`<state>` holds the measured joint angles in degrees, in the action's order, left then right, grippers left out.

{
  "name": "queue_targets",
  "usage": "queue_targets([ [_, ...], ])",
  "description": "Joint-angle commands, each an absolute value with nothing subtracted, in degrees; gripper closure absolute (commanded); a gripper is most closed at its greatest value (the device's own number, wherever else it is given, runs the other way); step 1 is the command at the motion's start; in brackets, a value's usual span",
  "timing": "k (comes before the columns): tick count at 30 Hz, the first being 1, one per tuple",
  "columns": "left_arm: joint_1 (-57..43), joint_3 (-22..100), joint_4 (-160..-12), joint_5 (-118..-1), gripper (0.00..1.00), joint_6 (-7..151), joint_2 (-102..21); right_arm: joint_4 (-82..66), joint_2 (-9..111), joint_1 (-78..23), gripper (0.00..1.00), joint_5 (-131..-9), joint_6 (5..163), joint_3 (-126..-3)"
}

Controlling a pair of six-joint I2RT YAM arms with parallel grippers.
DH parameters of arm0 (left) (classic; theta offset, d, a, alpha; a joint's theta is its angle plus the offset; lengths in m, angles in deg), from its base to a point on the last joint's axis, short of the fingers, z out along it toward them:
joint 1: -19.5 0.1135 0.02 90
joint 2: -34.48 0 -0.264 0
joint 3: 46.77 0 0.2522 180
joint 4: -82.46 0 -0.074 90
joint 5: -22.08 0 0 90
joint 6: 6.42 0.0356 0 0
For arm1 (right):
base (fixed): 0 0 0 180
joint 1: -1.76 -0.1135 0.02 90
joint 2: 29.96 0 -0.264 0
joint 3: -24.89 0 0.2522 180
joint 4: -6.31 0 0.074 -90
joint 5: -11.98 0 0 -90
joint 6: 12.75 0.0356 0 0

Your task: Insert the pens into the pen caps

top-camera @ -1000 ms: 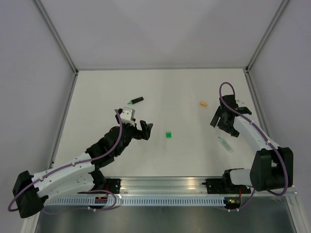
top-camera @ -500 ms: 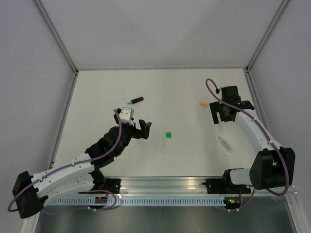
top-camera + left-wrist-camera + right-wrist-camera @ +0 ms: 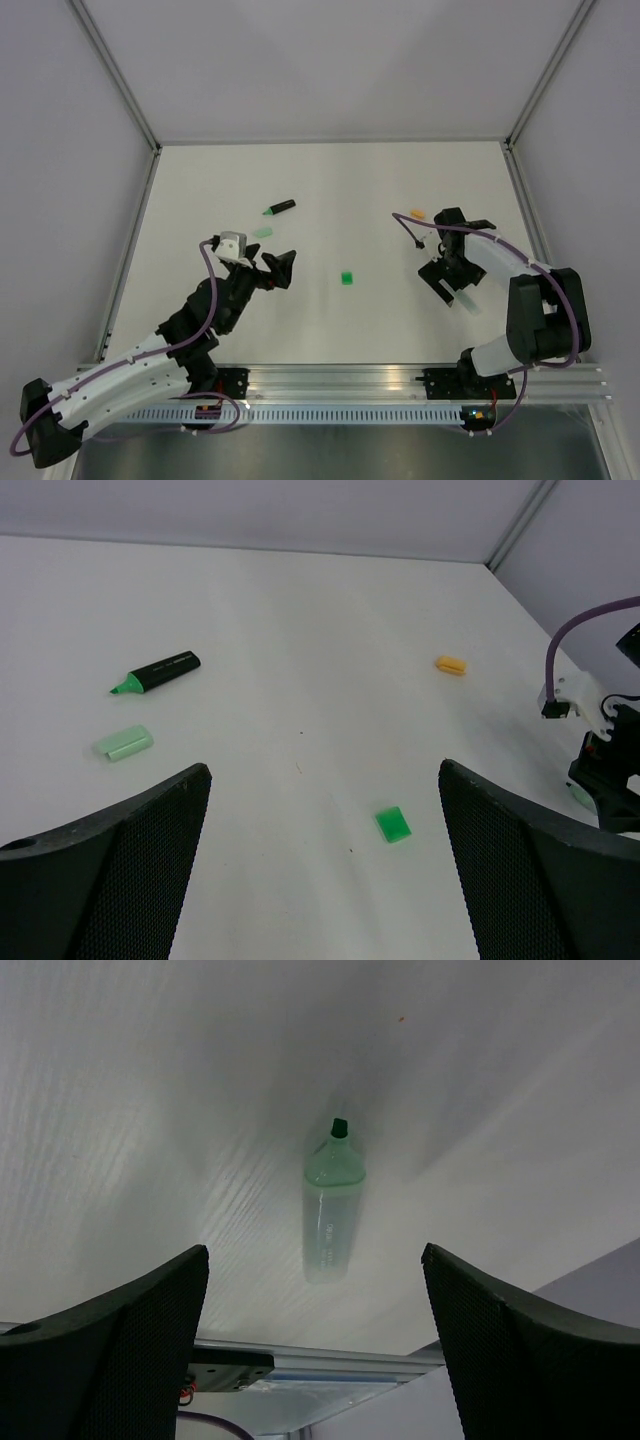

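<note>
A black pen with a green tip [image 3: 280, 208] [image 3: 158, 673] lies far left of centre, with a pale green cap [image 3: 262, 232] [image 3: 124, 742] just near of it. A bright green cap [image 3: 346, 277] [image 3: 392, 824] sits mid-table, and a small orange cap [image 3: 417, 213] [image 3: 451, 664] lies further right. My left gripper [image 3: 275, 270] [image 3: 322, 772] hovers open, left of the bright green cap. My right gripper [image 3: 452, 280] [image 3: 314, 1252] points down, open over the pale green pen [image 3: 469, 303] [image 3: 332, 1205], which lies uncapped between its fingers, untouched.
The aluminium rail [image 3: 340, 385] [image 3: 300, 1365] runs along the table's near edge, in front of the pale pen. Grey walls enclose the other three sides. In the left wrist view the right arm [image 3: 610, 770] stands at the far right.
My right arm has swung toward the near edge and now stands over the pale pen. My left arm has drawn back to the left, uncovering the pale green cap.
</note>
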<state>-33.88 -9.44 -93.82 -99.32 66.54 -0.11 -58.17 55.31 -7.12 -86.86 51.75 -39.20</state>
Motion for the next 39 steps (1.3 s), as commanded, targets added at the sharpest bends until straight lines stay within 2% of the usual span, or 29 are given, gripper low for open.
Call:
queue_targets([
  [1,-33.93,-9.80,-96.79,-100.88,0.00,67.32,1.34,-58.96,55.55,-7.02,0.07,-86.82,49.21,-37.83],
  [10,-33.93,-10.24,-96.70,-102.55,0.00,67.15,1.87,-57.46,59.68,-7.11,0.13,-84.88,48.86,-37.92],
  [14,-33.93,-10.33,-96.70,-102.90,0.00,67.15,1.96,-56.67,61.97,-7.02,0.25,-84.79,48.86,-38.09],
  [16,-33.93,-10.33,-96.79,-103.08,0.00,67.15,1.96,-56.67,62.58,-7.02,0.27,-84.53,48.86,-38.27],
  [19,-33.93,-10.33,-96.79,-103.25,0.00,67.23,1.87,-57.55,63.20,-7.02,0.42,-83.74,48.60,-38.71],
  [28,-33.93,-10.42,-96.70,-103.60,0.00,66.97,2.05,-56.76,63.90,-7.02,0.68,-84.52,48.77,-38.44],
  [34,-33.93,-10.86,-97.14,-103.25,0.00,66.97,1.79,-55.01,64.60,-8.60,0.85,-80.14,49.91,-42.30],
  [35,-33.93,-10.86,-97.23,-102.99,0.00,66.97,1.70,-54.30,65.22,-8.87,1.00,-78.74,52.79,-44.49],
  [39,-33.93,-11.47,-98.63,-101.50,0.00,67.32,0.65,-52.10,71.18,-12.20,1.00,-74.33,59.14,-50.91],
])
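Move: The pale pen with the dark green tip lies just under the right hand, about 3 cm below and 2 cm nearer the base, level with it sideways, its tip pointing forward and left. From that hand, an orange piece is roughly 26 cm ahead and 11 cm left, and a green square is some 34 cm left and 4 cm ahead. From the left hand the pen is about 52 cm right, 4 cm back and 22 cm below. The pen's body is pinched from both sides: the right hand sinks about 3 cm and draws back some 2 cm over it, fingertips tilting about 10 degrees towards the base, while the wide-open fingers close. With the grip set, the hand turns back and sweeps forward and left, about 6 cm, at nearly the same height, carrying the pen quickly towards the orange piece. ##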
